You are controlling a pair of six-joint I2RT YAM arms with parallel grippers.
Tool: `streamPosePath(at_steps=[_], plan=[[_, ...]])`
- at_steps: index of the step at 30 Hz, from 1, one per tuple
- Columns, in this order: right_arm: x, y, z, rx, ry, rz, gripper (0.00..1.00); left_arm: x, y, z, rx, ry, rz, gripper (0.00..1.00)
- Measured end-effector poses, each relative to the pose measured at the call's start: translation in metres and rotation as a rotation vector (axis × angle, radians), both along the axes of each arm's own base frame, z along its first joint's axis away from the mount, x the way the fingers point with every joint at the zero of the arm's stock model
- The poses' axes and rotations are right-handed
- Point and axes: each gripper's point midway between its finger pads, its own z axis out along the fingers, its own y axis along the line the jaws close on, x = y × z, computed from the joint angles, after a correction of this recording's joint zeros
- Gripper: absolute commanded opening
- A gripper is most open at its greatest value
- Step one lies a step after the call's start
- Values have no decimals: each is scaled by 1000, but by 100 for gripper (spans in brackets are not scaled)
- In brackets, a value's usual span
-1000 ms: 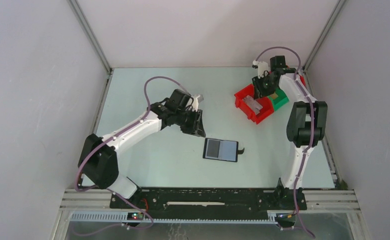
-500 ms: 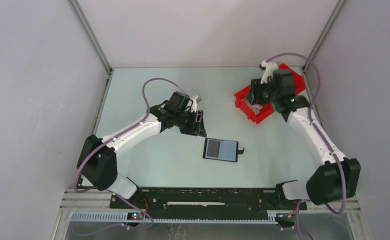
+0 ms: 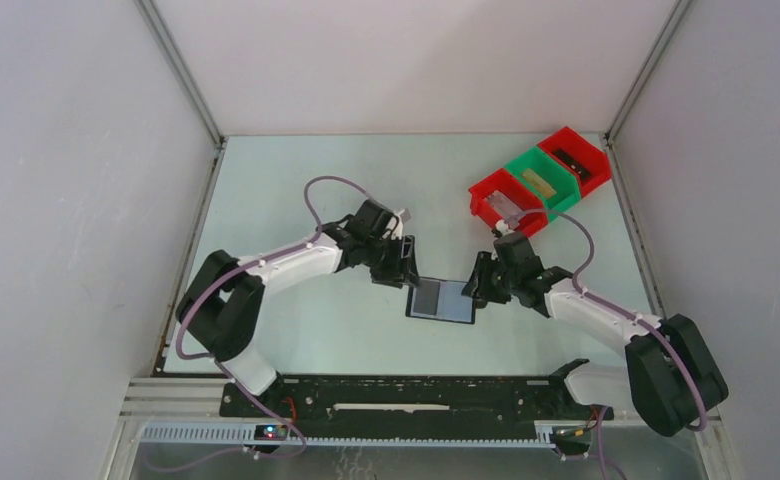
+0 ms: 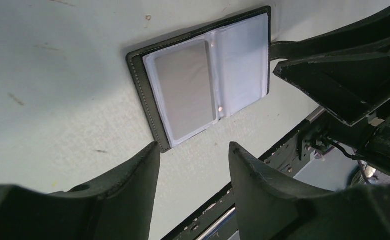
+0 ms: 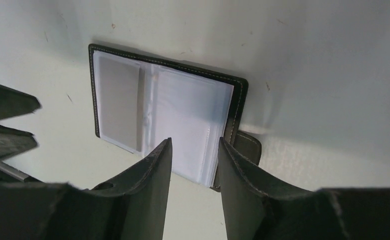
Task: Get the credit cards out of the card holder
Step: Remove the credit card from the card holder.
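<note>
The card holder (image 3: pixel 442 299) lies open and flat on the table, with its strap tab (image 5: pixel 246 145) at its right edge. A grey credit card (image 4: pixel 184 90) sits in a clear sleeve on one half; it also shows in the right wrist view (image 5: pixel 118 102). The other half shows pale empty-looking sleeves (image 5: pixel 188 125). My left gripper (image 3: pixel 407 272) is open and empty at the holder's far left corner (image 4: pixel 193 152). My right gripper (image 3: pixel 479 286) is open and empty, low over the holder's right edge (image 5: pixel 194 146), touching nothing that I can see.
Three joined bins stand at the back right: a red one (image 3: pixel 486 190) with a grey card-like piece, a green one (image 3: pixel 526 160) and a far red one (image 3: pixel 596 152). The black rail (image 3: pixel 416 395) runs along the near table edge.
My right arm has swung from the bins down to the holder's right edge. My left gripper has moved closer to the holder's left corner. The holder has not moved.
</note>
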Motion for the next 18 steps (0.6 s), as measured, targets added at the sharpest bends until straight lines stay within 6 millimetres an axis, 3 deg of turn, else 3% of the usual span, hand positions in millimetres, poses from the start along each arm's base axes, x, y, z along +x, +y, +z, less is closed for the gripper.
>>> streamPosePath(at_steps=[8,15,18], plan=[[13,-1,2,15,-39,-45,47,-7,-18,-29,8,59,-23,59],[6,-5,-23,0,8,-65,47,-7,-21,-45,15,86,-28,60],[9,-4,-25,10,5,-72,47,-8,-22,-52,20,104,-31,60]])
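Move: The open card holder's middle lies about 7 cm to the left hand's right, 1 cm ahead and some 7 cm below. The grey card in its left pocket is only about 4 cm to that hand's right, 1 cm ahead. From the right hand the holder's middle is roughly 5 cm left, 2 cm ahead and 3 cm below; the grey card lies 8 cm left, 2 cm ahead. The strap is 4 cm right of this hand, the near red bin 22 cm ahead and 10 cm right. The holder is closed in on from both ends: the left hand sinks about 5 cm and shifts some 2 cm right, its open fingers coming down around the near part of the grey card's pocket, one tip at the holder's left edge. The right hand eases about 1 cm forward, then down some 2.5 cm to the right page and edge, fingers still parted. ##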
